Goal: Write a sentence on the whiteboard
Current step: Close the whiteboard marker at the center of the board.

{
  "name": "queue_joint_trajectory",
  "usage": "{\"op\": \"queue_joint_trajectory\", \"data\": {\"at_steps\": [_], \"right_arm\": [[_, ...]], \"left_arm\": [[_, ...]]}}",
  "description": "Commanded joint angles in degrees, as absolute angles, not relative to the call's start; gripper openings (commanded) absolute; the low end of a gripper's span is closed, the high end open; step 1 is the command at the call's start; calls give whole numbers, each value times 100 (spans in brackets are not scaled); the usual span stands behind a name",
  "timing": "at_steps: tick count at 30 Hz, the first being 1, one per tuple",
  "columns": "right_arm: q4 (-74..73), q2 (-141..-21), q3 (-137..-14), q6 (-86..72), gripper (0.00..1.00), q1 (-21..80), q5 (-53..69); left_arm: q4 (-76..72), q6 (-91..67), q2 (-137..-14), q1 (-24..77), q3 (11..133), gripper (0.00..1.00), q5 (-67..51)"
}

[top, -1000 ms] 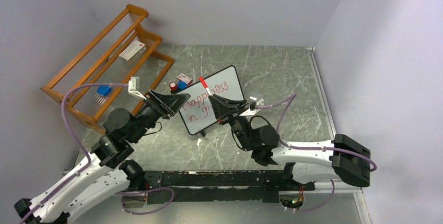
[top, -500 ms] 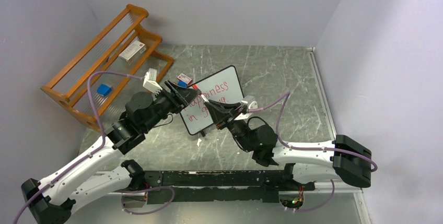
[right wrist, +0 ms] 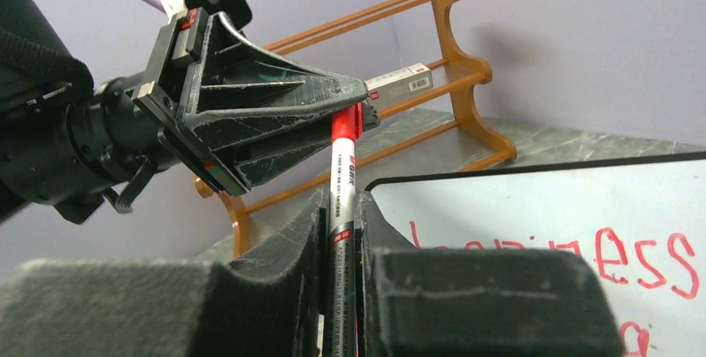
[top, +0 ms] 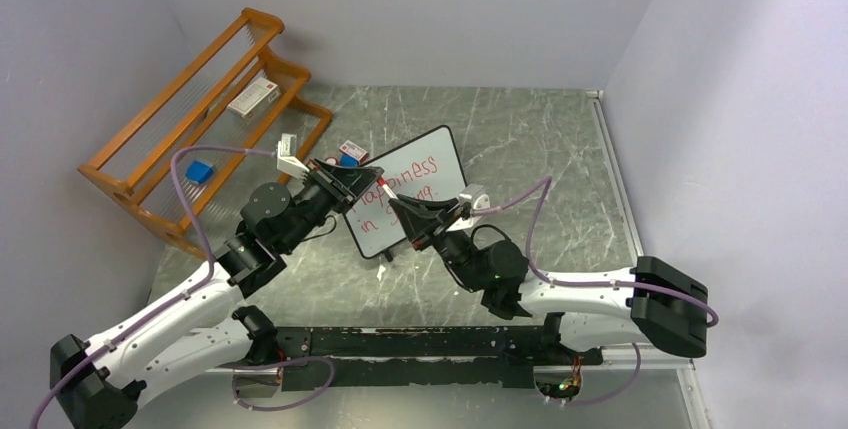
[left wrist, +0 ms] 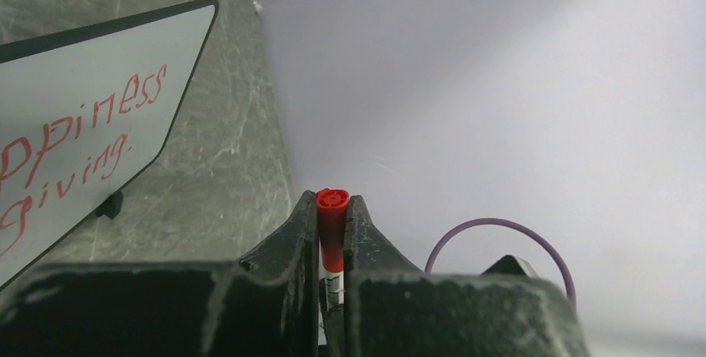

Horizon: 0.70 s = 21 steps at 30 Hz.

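The whiteboard stands tilted mid-table, and the red sentence runs across it in two slanted lines. A white marker with a red end is held in front of the board's left side. My right gripper is shut on the marker's barrel. My left gripper comes in from the left and is shut on the red end, which pokes out between its fingertips. In the left wrist view the whiteboard lies to the left with the sentence partly visible.
A wooden rack stands at the back left with a white box and a blue block on it. A small box and a blue item lie just left of the board. Walls close in at the back, left and right.
My left arm swung in towards the board, and its jaws shut on the marker's red end. My right gripper moved slightly down and left, still holding the marker.
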<state>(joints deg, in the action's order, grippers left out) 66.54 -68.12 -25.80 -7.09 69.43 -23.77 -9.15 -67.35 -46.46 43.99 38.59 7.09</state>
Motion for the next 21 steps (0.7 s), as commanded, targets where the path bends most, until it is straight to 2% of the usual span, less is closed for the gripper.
{"op": "queue_joint_trajectory", "data": {"at_steps": [1,9,15,21], "right_arm": [[7212,-6909,-2644,-1130,0,6922,-2601],[8172,-7056,-2497,-1840,0,6701,-2893],[7589,-6978,-2686,-1935,0,6512,-2452],[6133,-6477,-2612,-1941,0,6268,-2241]], "left_arm": [[-1798,-7030,-4678,4448,3368,5,-57],[-2522,-7215,-4484,4543,2788,5,-439],[-2096,-6973,-4203,4552,2770,7,-219],[-182,-5838,-3741,4543,3662,44,1094]]}}
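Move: The marker's red cap is already between the left fingertips, within a centimetre of that hand's point. From the right hand, which grips the white barrel, the cap lies about 3 cm ahead, 4 cm left and 4 cm up. The whiteboard's middle is about 10 cm ahead of the left hand, 3 cm right and 22 cm below; the blue block is roughly 20 cm ahead, 12 cm left and 30 cm below. Still pinching the red cap, the left hand rolls its left side down by nearly 10 degrees while the right, keeping hold of the barrel, rolls the opposite way by about as much, both almost in place. Then the left fingers open, let go of the cap and draw off, about 2 cm back and to the left overall. ##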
